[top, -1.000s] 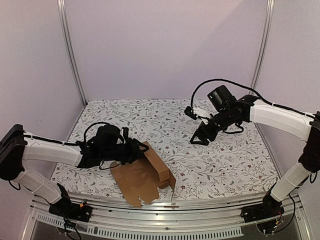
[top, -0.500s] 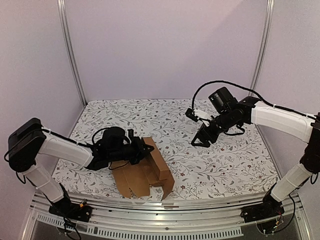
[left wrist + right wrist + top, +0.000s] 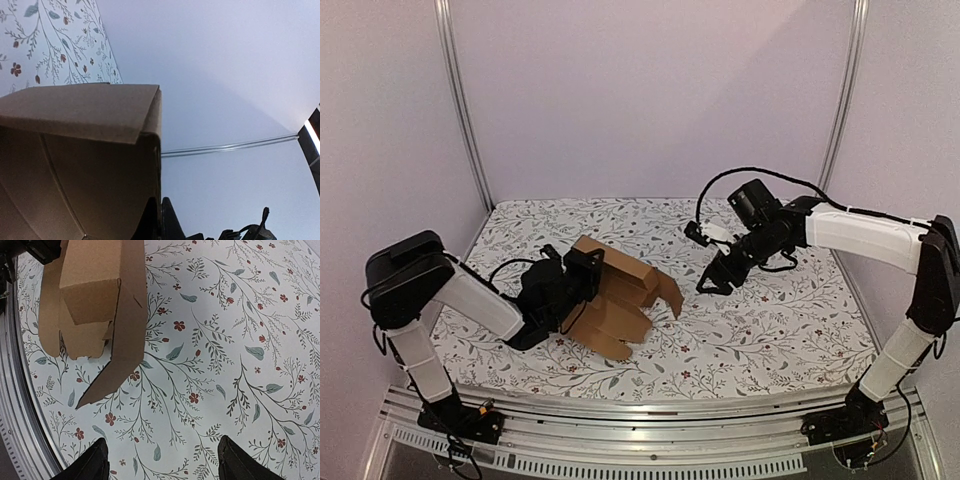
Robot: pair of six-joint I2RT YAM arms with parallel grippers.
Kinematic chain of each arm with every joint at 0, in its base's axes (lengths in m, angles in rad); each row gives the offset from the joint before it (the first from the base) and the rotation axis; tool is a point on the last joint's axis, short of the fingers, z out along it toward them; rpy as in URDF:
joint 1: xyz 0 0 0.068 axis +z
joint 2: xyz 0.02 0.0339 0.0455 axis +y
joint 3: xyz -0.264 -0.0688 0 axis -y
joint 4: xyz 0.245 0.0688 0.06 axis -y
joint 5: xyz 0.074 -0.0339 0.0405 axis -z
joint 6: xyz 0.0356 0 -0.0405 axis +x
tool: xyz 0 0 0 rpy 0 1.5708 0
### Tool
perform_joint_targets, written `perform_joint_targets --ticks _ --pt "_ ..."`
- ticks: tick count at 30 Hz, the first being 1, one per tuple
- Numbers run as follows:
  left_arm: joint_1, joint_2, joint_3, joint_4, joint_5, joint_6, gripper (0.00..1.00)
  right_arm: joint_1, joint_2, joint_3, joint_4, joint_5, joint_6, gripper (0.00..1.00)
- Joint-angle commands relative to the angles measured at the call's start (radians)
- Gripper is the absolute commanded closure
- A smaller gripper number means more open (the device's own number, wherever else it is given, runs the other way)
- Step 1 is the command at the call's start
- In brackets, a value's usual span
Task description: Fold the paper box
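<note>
The paper box (image 3: 618, 305) is a brown cardboard sheet, partly folded, with walls and flaps standing up. It is held tilted up off the floral cloth, left of the table's middle. My left gripper (image 3: 584, 272) is shut on its left wall. In the left wrist view the cardboard (image 3: 75, 165) fills the left side, with one dark finger on each side of its edge (image 3: 161, 220). My right gripper (image 3: 712, 283) is open and empty, hovering to the right of the box. In the right wrist view (image 3: 162, 460) the box (image 3: 95, 285) lies ahead at upper left, a long flap (image 3: 120, 365) pointing toward me.
The floral tablecloth (image 3: 770, 320) covers the table. Metal frame posts (image 3: 460, 110) stand at the back corners, with pale walls behind. A metal rail (image 3: 650, 420) runs along the near edge. The right arm's black cable (image 3: 760, 175) loops above its wrist.
My left gripper has lifted and swung the box from the near edge toward the table's middle, tipping it up. My right gripper stayed nearly in place.
</note>
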Motion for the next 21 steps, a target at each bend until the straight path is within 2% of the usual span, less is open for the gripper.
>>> perform_joint_targets --ticks 1,3,6,9,10,11,13,14,15,16,17,19,21 --pt "0.018 0.329 0.112 0.400 -0.116 -0.154 1.00 -0.038 0.053 0.052 0.021 -0.003 0.004 0.27" --pt "0.023 0.465 0.209 0.439 -0.072 -0.295 1.00 -0.051 0.070 0.058 0.019 -0.002 0.010 0.27" --pt "0.018 0.550 0.292 0.439 -0.039 -0.328 0.87 -0.067 0.075 0.052 0.015 -0.007 0.016 0.27" --pt "0.017 0.515 0.266 0.438 -0.048 -0.257 0.70 -0.077 0.063 0.040 0.018 -0.011 0.018 0.27" --pt "0.017 0.495 0.248 0.431 -0.045 -0.231 0.61 -0.079 0.059 0.035 0.019 -0.011 0.018 0.27" --pt "0.019 0.467 0.229 0.412 -0.037 -0.212 0.52 -0.078 0.054 0.031 0.020 -0.011 0.018 0.27" --pt "0.022 0.403 0.186 0.339 -0.003 -0.197 0.42 -0.081 0.049 0.028 0.022 -0.016 0.021 0.27" --pt "0.021 0.368 0.165 0.295 0.022 -0.195 0.36 -0.082 0.047 0.028 0.022 -0.019 0.022 0.27" --pt "0.018 0.331 0.142 0.245 0.047 -0.195 0.25 -0.082 0.046 0.029 0.021 -0.021 0.023 0.27" --pt "0.016 0.292 0.118 0.176 0.077 -0.199 0.06 -0.083 0.043 0.030 0.021 -0.022 0.025 0.27" --pt "0.012 0.243 0.093 0.098 0.110 -0.200 0.01 -0.083 0.041 0.030 0.020 -0.024 0.026 0.27" --pt "0.008 0.130 0.048 -0.093 0.176 -0.168 0.00 -0.083 0.034 0.029 0.015 -0.021 0.027 0.27" --pt "0.006 -0.015 0.037 -0.384 0.237 -0.083 0.00 -0.084 0.018 0.023 0.016 -0.012 0.023 0.27"
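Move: My left hand still pinches the left end of the half-folded box; the box's middle lies roughly 7 cm to its right, 1 cm back and 5 cm lower. The loose end flap hangs about 17 cm to the right, 4 cm back and 8 cm below that hand, and the unfolded panels spread some 9 cm back, 2 cm right and 11 cm down. From my right hand the box is around 19 cm left, 2 cm ahead and 6 cm lower. I bring the pinched end of the box down about 8 cm with my left hand, also forward and to the right, then open the fingers wide to let go of the wall and draw back and up about 4 cm. My right hand, empty and part open, eases some 3 cm forward and a little right, then holds there. ##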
